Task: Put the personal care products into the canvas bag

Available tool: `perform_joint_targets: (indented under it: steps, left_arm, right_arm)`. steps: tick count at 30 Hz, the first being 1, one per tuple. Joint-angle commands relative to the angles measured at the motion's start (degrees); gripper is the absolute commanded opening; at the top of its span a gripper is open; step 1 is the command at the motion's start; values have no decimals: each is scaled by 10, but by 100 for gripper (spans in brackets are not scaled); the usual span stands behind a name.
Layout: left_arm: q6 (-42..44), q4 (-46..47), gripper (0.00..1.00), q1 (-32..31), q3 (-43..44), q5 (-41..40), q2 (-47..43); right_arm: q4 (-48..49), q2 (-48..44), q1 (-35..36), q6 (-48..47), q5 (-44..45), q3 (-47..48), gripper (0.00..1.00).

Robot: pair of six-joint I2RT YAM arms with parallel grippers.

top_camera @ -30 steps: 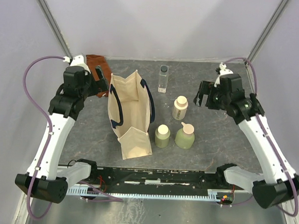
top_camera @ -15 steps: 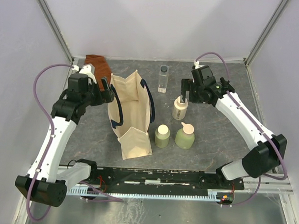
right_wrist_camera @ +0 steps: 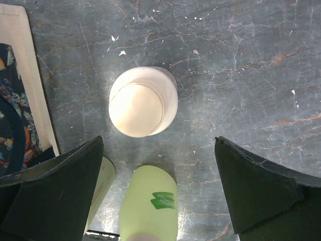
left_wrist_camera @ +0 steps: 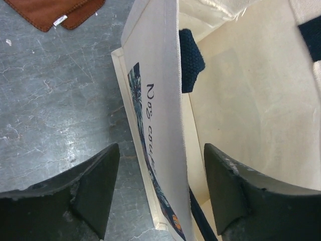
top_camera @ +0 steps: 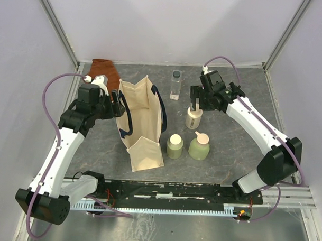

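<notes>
The cream canvas bag (top_camera: 142, 122) with navy handles stands open left of centre. My left gripper (top_camera: 119, 102) is open, its fingers astride the bag's left wall (left_wrist_camera: 160, 75), not touching it; in the left wrist view the gripper (left_wrist_camera: 160, 193) shows the wall between its fingers. My right gripper (top_camera: 195, 99) is open and empty, hovering over the cream bottle (top_camera: 193, 117), whose cap (right_wrist_camera: 143, 102) lies just ahead of the gripper (right_wrist_camera: 160, 186). Two pale green bottles (top_camera: 175, 146) (top_camera: 199, 145) stand in front of it. The clear bottle (top_camera: 176, 85) with a dark cap stands at the back.
A rust-brown cloth (top_camera: 105, 71) lies at the back left, also in the left wrist view (left_wrist_camera: 50, 10). The bag's printed side (right_wrist_camera: 15, 125) is at the left edge of the right wrist view. Grey walls close in both sides and the back.
My right arm has swung left and now hangs over the cream bottle. My left gripper has moved right from near the cloth to the bag's left wall.
</notes>
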Motion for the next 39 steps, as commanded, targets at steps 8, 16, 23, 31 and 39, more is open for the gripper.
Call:
perform_joint_targets:
  steps: [8, 16, 23, 31, 39]
  left_arm:
    - [10, 23, 28, -37, -43, 1, 24]
    - [3, 27, 15, -57, -50, -5, 19]
    - [3, 28, 11, -60, -47, -7, 17]
    - [3, 28, 3, -61, -48, -9, 17]
    - [3, 28, 3, -62, -50, -8, 15]
  right_arm:
    - [15, 61, 13, -16, 16, 22, 100]
    - [16, 103, 26, -15, 26, 29, 100]
    - [14, 144, 28, -15, 30, 38, 98]
    - [-21, 186, 32, -31, 37, 71, 91]
    - [-52, 202, 32, -48, 23, 95, 57]
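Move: The white bottle is about 2 cm ahead of the right hand, 2 cm to its left and 12 cm below. At similar depth from that hand, the pump bottle is 10 cm back and 1 cm right, the green jar 11 cm back and 9 cm left, the clear bottle 14 cm ahead and 10 cm left. For the left hand, the bag's left rim lies 2 cm right, 1 cm back and 4 cm below; the brown cloth is 17 cm ahead, 8 cm left, 22 cm down. Down about 9 cm goes the right hand over the white bottle, easing slightly left and forward and tipping its fingers steeper, then it closes them onto the bottle's upper part. The left hand sinks about 4 cm and shifts a little right over the bag's left rim, shutting its fingers early on to pinch the rim. ##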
